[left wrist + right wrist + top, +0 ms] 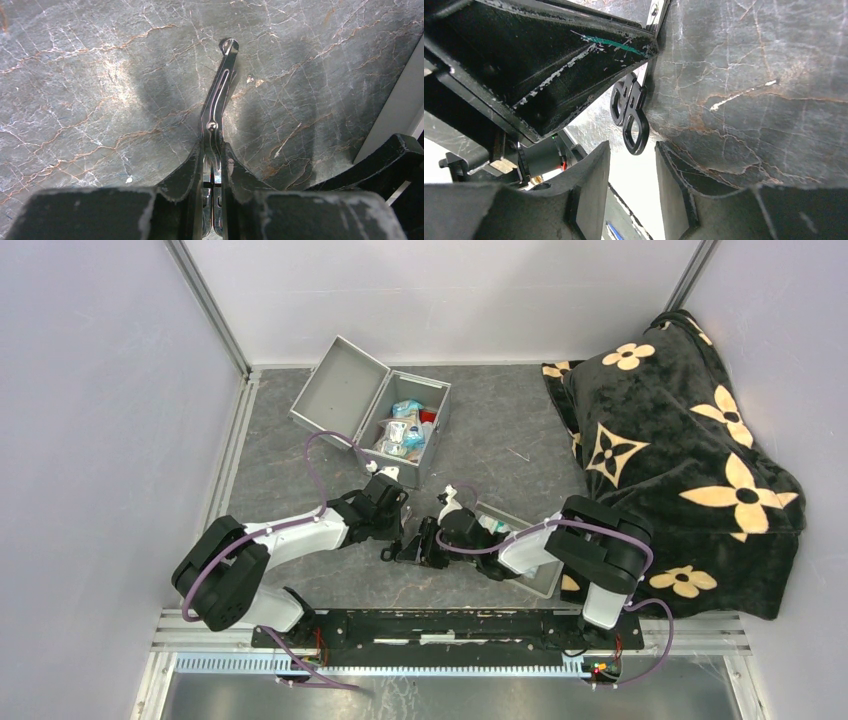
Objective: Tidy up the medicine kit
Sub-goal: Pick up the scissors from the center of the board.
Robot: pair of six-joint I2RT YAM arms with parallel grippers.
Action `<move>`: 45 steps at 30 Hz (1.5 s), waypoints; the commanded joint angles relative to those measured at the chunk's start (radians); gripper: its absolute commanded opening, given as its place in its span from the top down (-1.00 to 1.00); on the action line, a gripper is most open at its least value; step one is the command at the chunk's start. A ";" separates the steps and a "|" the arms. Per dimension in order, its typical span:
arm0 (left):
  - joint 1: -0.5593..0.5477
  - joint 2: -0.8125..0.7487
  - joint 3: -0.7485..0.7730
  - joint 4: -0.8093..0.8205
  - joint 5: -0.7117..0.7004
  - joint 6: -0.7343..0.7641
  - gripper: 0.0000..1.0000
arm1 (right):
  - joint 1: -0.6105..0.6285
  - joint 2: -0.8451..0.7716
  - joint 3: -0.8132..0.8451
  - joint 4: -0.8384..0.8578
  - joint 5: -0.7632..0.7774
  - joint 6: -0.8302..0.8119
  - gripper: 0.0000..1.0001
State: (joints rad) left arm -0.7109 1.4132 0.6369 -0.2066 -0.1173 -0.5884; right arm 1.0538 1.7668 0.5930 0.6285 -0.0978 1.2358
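Observation:
The medicine kit (425, 440), a silver-grey metal case, stands open at the back with its lid (338, 392) tipped left and blue, white and red packets inside. My left gripper (214, 150) is shut on a pair of metal scissors (220, 85), whose blades stick out ahead over the marbled tabletop. In the right wrist view the scissors' black ring handles (627, 102) hang just beyond the fingertips of my right gripper (631, 147), which stands open with nothing between its pads. From above, both grippers meet at the table's middle front (415, 540).
A shallow grey tray (540, 580) lies under the right arm. A black blanket with cream flowers (680, 440) is heaped over the right side. A small white scrap (517, 453) lies on the tabletop. A metal rail (230, 450) runs along the left edge.

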 commanded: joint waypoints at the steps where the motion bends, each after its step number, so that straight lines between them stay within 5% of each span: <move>1: 0.013 0.023 -0.033 -0.109 -0.021 -0.016 0.94 | 0.006 0.043 0.008 0.075 0.002 0.035 0.12; 18: 0.013 0.005 -0.029 -0.109 -0.023 -0.015 0.92 | -0.005 0.089 0.012 0.141 0.072 -0.005 0.72; 21: 0.013 -0.019 -0.008 -0.119 -0.023 -0.014 0.72 | -0.004 0.072 0.008 0.143 0.072 -0.012 0.81; 26: 0.013 -0.097 0.101 -0.178 -0.048 0.006 0.03 | -0.005 0.044 -0.011 0.151 0.074 -0.012 0.95; 30: 0.013 -0.144 0.210 -0.265 -0.089 0.025 -0.30 | -0.004 0.017 -0.032 0.154 0.081 -0.018 1.00; 45: 0.013 -0.612 0.219 -0.445 -0.407 0.054 -0.76 | -0.001 -0.344 0.019 -0.131 0.192 -0.266 1.00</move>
State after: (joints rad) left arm -0.7017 0.8967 0.8886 -0.6098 -0.4099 -0.5594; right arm 1.0504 1.5349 0.5388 0.6029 0.0105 1.0920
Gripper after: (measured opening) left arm 0.865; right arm 0.115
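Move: My left hand already has the metal shank of the scissors pinched just off the board, blades pointing forward; the black handles lie some 4 cm back and 1 cm left of it, at about its height. From my right hand those handles are only about 2 cm left, 1 cm ahead and 1 cm lower. The open case stands roughly 24 cm ahead of my left hand, 1 cm right; the grey tray is about 24 cm right of my right hand, 1 cm ahead. While my left hand keeps the scissors still, I ease my right hand about 1.5 cm forward and 1 cm down and shut it on the nearer handle loop. Then my left fingers open wide, come free of the shank and rise some 19 cm, drifting about 6 cm left and tipping upward, as my right hand lifts about 7 cm and draws slightly right with its grip kept. ##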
